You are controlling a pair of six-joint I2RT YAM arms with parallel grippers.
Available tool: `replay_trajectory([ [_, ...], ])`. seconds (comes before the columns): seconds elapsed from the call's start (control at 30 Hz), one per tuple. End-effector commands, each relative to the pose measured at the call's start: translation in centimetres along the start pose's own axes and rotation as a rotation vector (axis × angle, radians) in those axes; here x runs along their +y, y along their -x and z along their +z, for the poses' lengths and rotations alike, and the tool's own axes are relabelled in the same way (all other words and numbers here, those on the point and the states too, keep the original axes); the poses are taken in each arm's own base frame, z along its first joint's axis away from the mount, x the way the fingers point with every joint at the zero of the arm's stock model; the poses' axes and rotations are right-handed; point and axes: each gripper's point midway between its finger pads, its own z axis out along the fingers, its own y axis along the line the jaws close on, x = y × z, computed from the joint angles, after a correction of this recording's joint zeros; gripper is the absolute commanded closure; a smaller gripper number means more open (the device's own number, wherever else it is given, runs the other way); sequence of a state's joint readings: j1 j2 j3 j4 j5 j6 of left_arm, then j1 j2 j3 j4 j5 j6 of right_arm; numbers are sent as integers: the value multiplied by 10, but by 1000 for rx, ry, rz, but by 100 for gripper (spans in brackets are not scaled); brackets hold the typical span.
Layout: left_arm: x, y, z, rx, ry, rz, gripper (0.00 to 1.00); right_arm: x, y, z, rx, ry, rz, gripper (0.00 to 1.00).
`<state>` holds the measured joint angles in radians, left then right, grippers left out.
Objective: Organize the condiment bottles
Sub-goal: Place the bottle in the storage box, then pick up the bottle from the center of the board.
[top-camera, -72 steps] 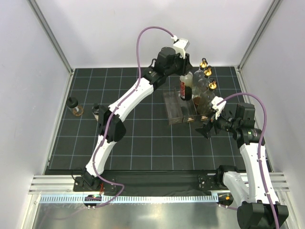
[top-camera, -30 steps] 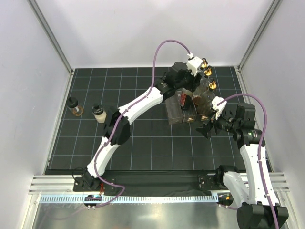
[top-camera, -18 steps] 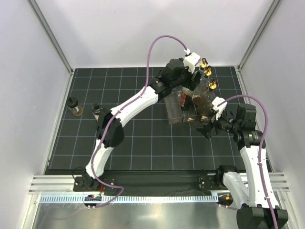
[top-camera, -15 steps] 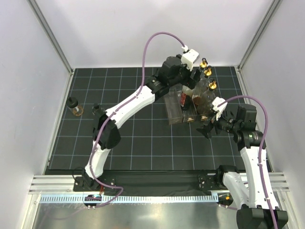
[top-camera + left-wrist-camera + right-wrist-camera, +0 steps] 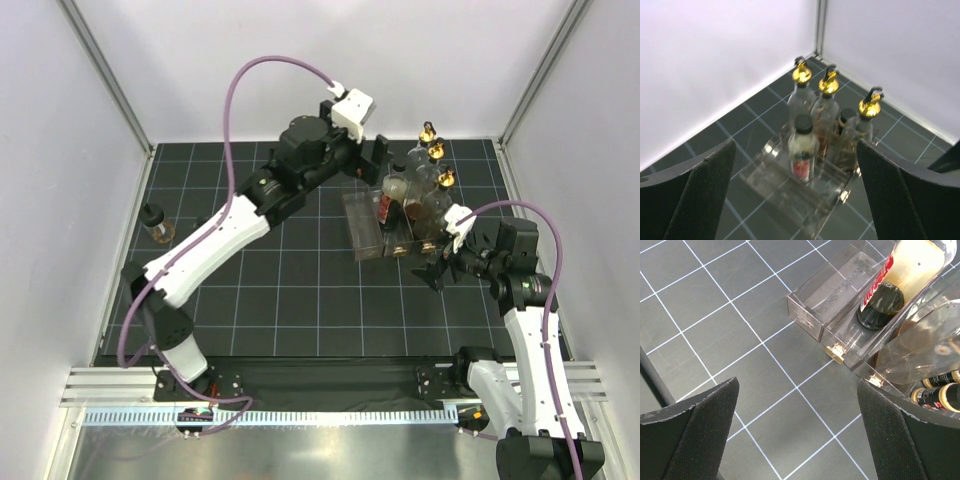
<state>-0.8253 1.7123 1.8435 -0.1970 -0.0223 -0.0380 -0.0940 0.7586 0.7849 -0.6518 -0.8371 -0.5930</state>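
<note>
Three tall clear bottles with gold pourer tops [image 5: 436, 151] [image 5: 828, 86] stand in the right part of the clear rack [image 5: 368, 228] [image 5: 785, 187]. A bottle with a red label [image 5: 390, 198] [image 5: 803, 150] [image 5: 892, 277] stands upright in a rack slot to the left of them. Small dark black-capped bottles [image 5: 939, 390] sit in the rack's right side. Another small bottle [image 5: 153, 223] stands alone far left. My left gripper [image 5: 385, 160] [image 5: 795, 200] hovers open above the rack's rear left, holding nothing. My right gripper [image 5: 432, 272] [image 5: 797, 435] is open and low, just off the rack's near right corner.
The black gridded mat [image 5: 300, 290] is walled by white panels on three sides. The left arm's forearm [image 5: 215, 235] spans the mat's left half and hides part of it. The rack's left slot [image 5: 832, 287] holds nothing.
My left gripper opened, let go of the red-label bottle in the rack, then rose and drew back to the left. The right arm stayed still.
</note>
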Motion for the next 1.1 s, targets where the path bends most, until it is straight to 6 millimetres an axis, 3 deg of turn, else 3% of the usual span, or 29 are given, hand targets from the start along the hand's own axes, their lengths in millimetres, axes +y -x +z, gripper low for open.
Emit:
replay_trajectory([
  [0.0,15,13,-35,-29,81,24,0,-1,4,2,-21,17,-29,0],
  [0.03,17,27,-55,-62,88,23,0,-1,4,3,-21,21,-30,0],
  [0.07,20,8,-61,-23,107,25,0,-1,3,4,-19,26,-25,0],
  [0.13,25,18,-90,-55,131,27,0,1,3,5,-16,50,-16,0],
  [0.17,31,-1,-98,-21,162,29,0,2,5,5,-18,60,-19,0],
  [0.23,38,-8,-115,-18,197,29,1,3,6,5,-6,76,-19,0],
  [0.27,41,3,-136,-57,214,24,0,3,8,5,-3,83,-46,0],
  [0.3,48,-2,-154,-58,244,51,0,4,8,5,13,97,-60,0],
  [0.33,50,-14,-152,-31,254,59,0,3,9,5,20,98,-53,0],
  [0.37,53,-8,-168,-58,267,62,0,1,17,4,17,102,-81,0],
  [0.4,56,-21,-175,-37,288,66,0,3,17,4,31,117,-74,0],
  [0.5,66,-22,-204,-60,336,79,0,3,24,12,64,156,-90,0],
  [0.53,72,-34,-210,-36,374,86,0,0,25,14,75,154,-91,0],
  [0.6,79,-32,-230,-60,413,89,0,11,31,29,107,201,-144,0],
  [0.7,88,-50,-246,-40,472,87,0,14,35,47,156,205,-194,0],
  [0.73,90,-48,-257,-63,482,78,0,26,40,55,159,245,-217,0],
  [0.77,93,-61,-260,-37,502,82,0,30,48,60,155,258,-236,0],
  [0.8,95,-61,-270,-52,515,73,0,32,45,70,184,273,-235,0],
  [0.87,100,-77,-277,-19,549,79,0,48,58,83,184,325,-272,0],
  [0.9,102,-82,-281,-14,562,78,0,51,54,94,217,339,-275,0],
  [0.93,104,-83,-288,-23,573,76,0,66,57,101,221,379,-304,0],
  [0.97,107,-86,-292,-20,593,77,0,71,65,107,214,389,-324,0],
  [1.03,109,-99,-296,-5,608,87,0,82,62,124,245,424,-346,0],
  [1.07,111,-101,-298,-3,620,88,0,96,69,130,237,458,-376,0],
])
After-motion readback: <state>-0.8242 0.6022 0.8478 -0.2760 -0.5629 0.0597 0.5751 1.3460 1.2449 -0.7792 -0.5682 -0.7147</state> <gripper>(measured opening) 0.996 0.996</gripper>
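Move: Both hands are empty and wide open. The cream bottle standing at the left of the table is roughly level with the left hand, about 38 cm to its left and 28 cm lower. The amber bottle stands some 13 cm left of the cream one and 3 cm farther out. From the right hand the cream bottle is about 53 cm left and 12 cm ahead; the storage box's middle is some 23 cm straight ahead, the red-label bottle inside it 22 cm ahead and 7 cm left. Towards the cream bottle goes the open left hand, swinging away from the box some 28 cm left and half as far back, turning about 30 degrees counter-clockwise and sinking mostly near the end. The right hand, also open, dips slightly and recovers, then sweeps about 15 cm left, nearly level, along the front of the box, turning and rolling its left side down. ##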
